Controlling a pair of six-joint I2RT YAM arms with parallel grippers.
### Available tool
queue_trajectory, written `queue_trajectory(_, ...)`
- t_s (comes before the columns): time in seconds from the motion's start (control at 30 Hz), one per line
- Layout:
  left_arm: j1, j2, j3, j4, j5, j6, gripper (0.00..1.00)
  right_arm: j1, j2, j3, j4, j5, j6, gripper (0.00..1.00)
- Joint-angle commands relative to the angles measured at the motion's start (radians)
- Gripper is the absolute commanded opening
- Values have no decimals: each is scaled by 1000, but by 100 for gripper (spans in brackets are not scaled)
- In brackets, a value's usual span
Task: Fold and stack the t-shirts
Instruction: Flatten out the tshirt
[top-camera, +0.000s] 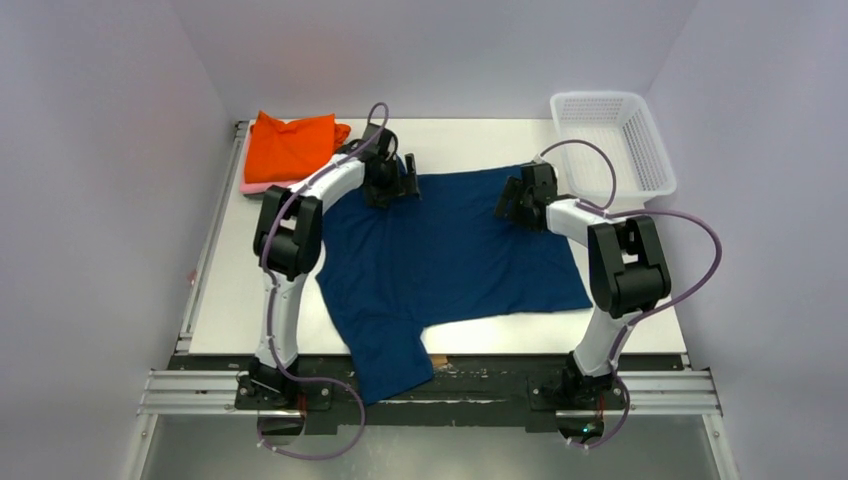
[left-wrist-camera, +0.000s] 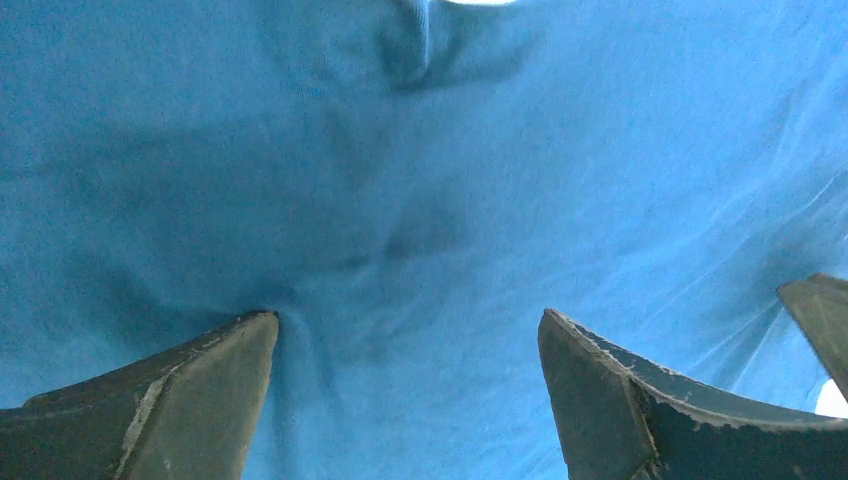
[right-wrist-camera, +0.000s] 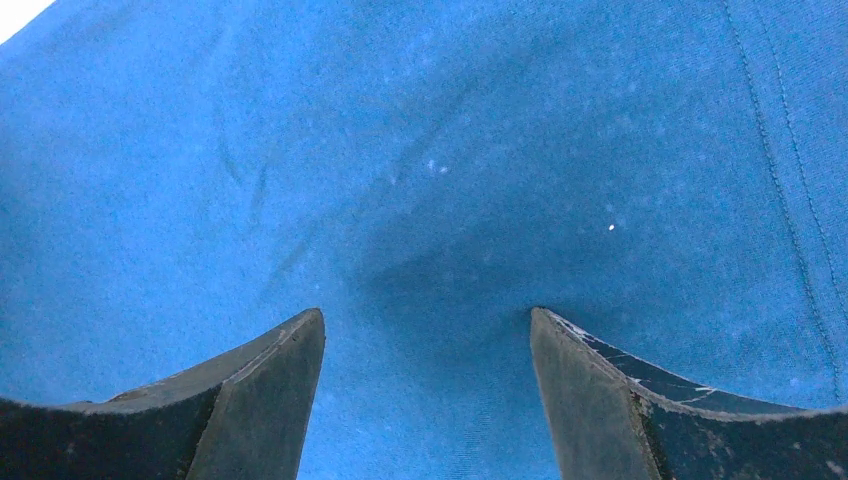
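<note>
A navy blue t-shirt (top-camera: 450, 255) lies spread flat across the middle of the table, with one sleeve (top-camera: 385, 360) hanging over the near edge. My left gripper (top-camera: 405, 185) stands open at the shirt's far left part, its fingers pressed down onto the cloth (left-wrist-camera: 400, 200). Over the far right part of the shirt my right gripper (top-camera: 512, 205) is open too, tips down on the fabric (right-wrist-camera: 420, 200). Neither holds any cloth between its fingers. A folded orange t-shirt (top-camera: 292, 147) rests on a pink one (top-camera: 252, 186) at the far left corner.
A white mesh basket (top-camera: 612, 140) stands at the far right corner of the table. White walls close in the table on three sides. The metal rail (top-camera: 430, 392) with both arm bases runs along the near edge.
</note>
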Motion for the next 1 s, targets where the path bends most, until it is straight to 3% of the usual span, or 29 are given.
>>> queue_trajectory(0.0,32,111,162,-84,57,20,100,-23,57,23,-51,-6,14,74)
queue_trajectory(0.13,51,221,373,-177,90,22,100,-38,82,45,-48,-36,12,74)
queue_trajectory(0.33,64,358,583,-179,177,5,100,-54,94,57,-31,-45,-1,74)
queue_trajectory(0.5,86,362,612,-108,210,-22,100,-53,64,66,-22,-39,-69,74)
queue_trajectory(0.63,88,266,640,-140,178,20,100,-47,-16,59,-24,-65,-84,75)
queue_trajectory(0.7,85,157,581,-144,152,48,100,-44,-79,46,-40,-67,-81,76)
queue_trajectory(0.77,70,2,423,-108,105,69,100,-44,-151,23,-48,-71,-71,77)
queue_trajectory(0.97,-35,-500,-251,43,-70,77,100,-42,-344,-99,-68,-136,-44,78)
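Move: Both open grippers are already down on the blue t-shirt. Its far edge lies about 7 cm ahead of the left hand and some 11 cm ahead of the right, a centimetre or so below each. The orange-topped stack sits about 25 cm left and 12 cm ahead of the left hand; the near sleeve lies some 35 cm back and 2 cm left of that hand. The basket is about 25 cm right and 16 cm ahead of the right hand. Drag the t-shirt forward under the left gripper's open fingers for about 8 cm towards the far edge, veering slightly right and letting its left side dip, while the right gripper slides its stretch just 2 cm forward. Then lift both clear of the cloth, fingers still open, drawing them back as they rise, the left by some 8 cm. ##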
